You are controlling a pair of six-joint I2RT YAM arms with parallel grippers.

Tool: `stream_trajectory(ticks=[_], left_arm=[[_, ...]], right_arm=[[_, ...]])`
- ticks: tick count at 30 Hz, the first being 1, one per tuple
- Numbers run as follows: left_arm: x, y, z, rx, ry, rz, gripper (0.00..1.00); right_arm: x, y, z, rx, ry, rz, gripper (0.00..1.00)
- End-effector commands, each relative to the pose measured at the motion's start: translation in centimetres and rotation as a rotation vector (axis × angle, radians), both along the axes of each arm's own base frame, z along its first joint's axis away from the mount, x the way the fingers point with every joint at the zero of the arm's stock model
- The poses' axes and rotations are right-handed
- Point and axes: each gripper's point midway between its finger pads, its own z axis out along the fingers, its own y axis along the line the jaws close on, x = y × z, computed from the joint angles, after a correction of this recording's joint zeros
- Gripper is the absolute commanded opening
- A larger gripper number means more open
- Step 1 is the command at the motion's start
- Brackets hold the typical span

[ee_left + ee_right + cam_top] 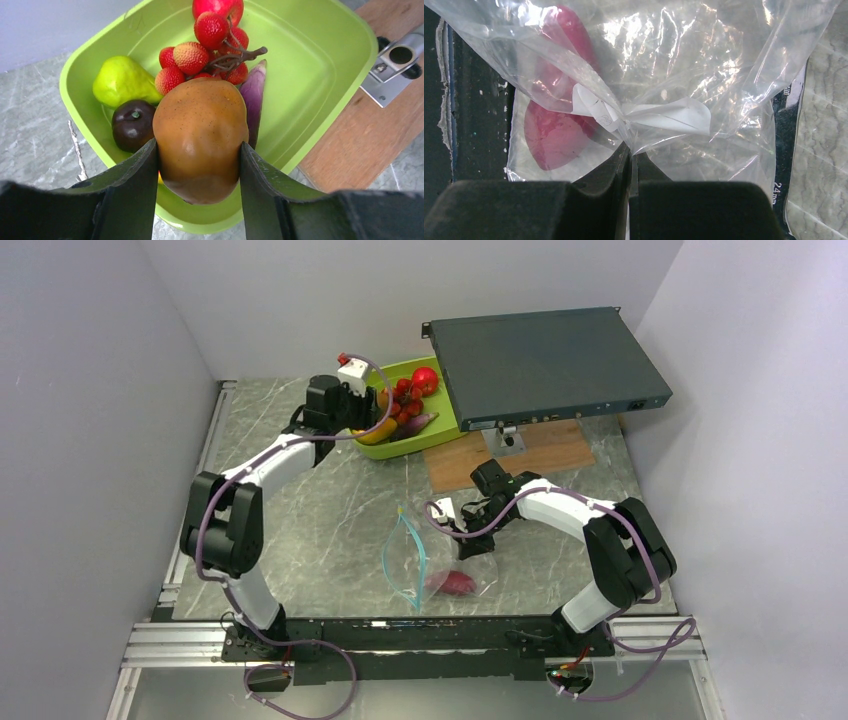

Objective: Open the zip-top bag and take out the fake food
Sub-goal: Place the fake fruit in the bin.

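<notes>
My left gripper (199,165) is shut on the orange-yellow mango (200,135) and holds it over the near rim of the lime-green tray (320,65). In the tray lie a green pear (122,80), a dark plum (132,124), a red lychee bunch (200,50), a purple eggplant (253,95) and a red apple (217,7). My right gripper (630,150) is shut on a pinch of the clear zip-top bag (684,65), which holds one red fruit (556,135). In the top view the bag (425,560) lies near the table's front, its blue zip strip (415,540) gaping.
A flat dark grey box (545,365) sits raised on a metal stand above a wooden board (520,455) at the back right, next to the tray (440,435). White walls close in the table on three sides.
</notes>
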Motion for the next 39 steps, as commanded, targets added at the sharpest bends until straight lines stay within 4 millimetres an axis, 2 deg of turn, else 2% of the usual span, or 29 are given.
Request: stream_trajectory(ticks=[1, 8, 11, 12, 15, 16, 17, 22, 27, 31, 39], left_arm=[[1.1, -0.2, 0.1, -0.012, 0.023, -0.015, 0.22], [2.3, 0.7, -1.8, 0.005, 0.059, 0.028, 0.42], [2.6, 0.6, -2.0, 0.001, 0.069, 0.015, 0.47], [2.5, 0.5, -1.9, 0.002, 0.069, 0.005, 0.52], [2.5, 1.1, -1.0, -0.003, 0.036, 0.033, 0.88], [2.3, 1.3, -0.6, -0.006, 0.015, 0.041, 0.95], [2.0, 1.4, 0.1, -0.012, -0.011, 0.046, 0.99], [-0.1, 1.9, 3.3, -0.06, -0.101, 0.039, 1.0], [-4.1, 2.3, 5.6, -0.299, -0.137, -0.033, 1.0], [-8.3, 1.9, 5.1, -0.449, -0.038, -0.137, 1.0], [-16.7, 1.9, 4.8, -0.52, 0.069, -0.191, 1.0]], right_arm=[[0.3, 0.4, 0.6, 0.019, -0.032, 0.023, 0.06], [0.2, 0.4, 0.5, 0.015, -0.024, 0.024, 0.06], [0.2, 0.3, 0.4, 0.012, -0.024, 0.024, 0.06], [0.3, 0.3, 0.4, 0.012, -0.024, 0.024, 0.06], [0.3, 0.4, 0.5, 0.013, -0.025, 0.024, 0.06], [0.2, 0.3, 0.4, 0.012, -0.024, 0.024, 0.06], [0.2, 0.3, 0.4, 0.013, -0.022, 0.024, 0.06], [0.2, 0.3, 0.4, 0.013, -0.021, 0.027, 0.06], [0.2, 0.3, 0.6, 0.016, -0.032, 0.028, 0.06], [0.2, 0.3, 0.7, 0.017, -0.035, 0.029, 0.06], [0.3, 0.2, 1.1, 0.024, -0.055, 0.03, 0.06]])
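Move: The left hand, holding the brown fruit, hangs over the near part of the bin. The free spot behind the lychee cluster lies some 15 cm below, about 3 cm back and 1 cm right. At about that depth, the yellow mango is 2 cm back and 2 cm left, the purple eggplant 1 cm back and 7 cm right, and the lychees 5 cm ahead and 4 cm right. From the right hand the spot is roughly 27 cm ahead, 16 cm left, about level. Down first: the left hand lowers the brown fruit about 5 cm into the bin, easing slightly forward, and opens its half-closed fingers fully to let go. Then it draws back some 14 cm while rising about 8, clear of the near rim, drifting a little left and rolling roughly 25 degrees so its left side drops. The right hand stays put, still pinching the bag. ##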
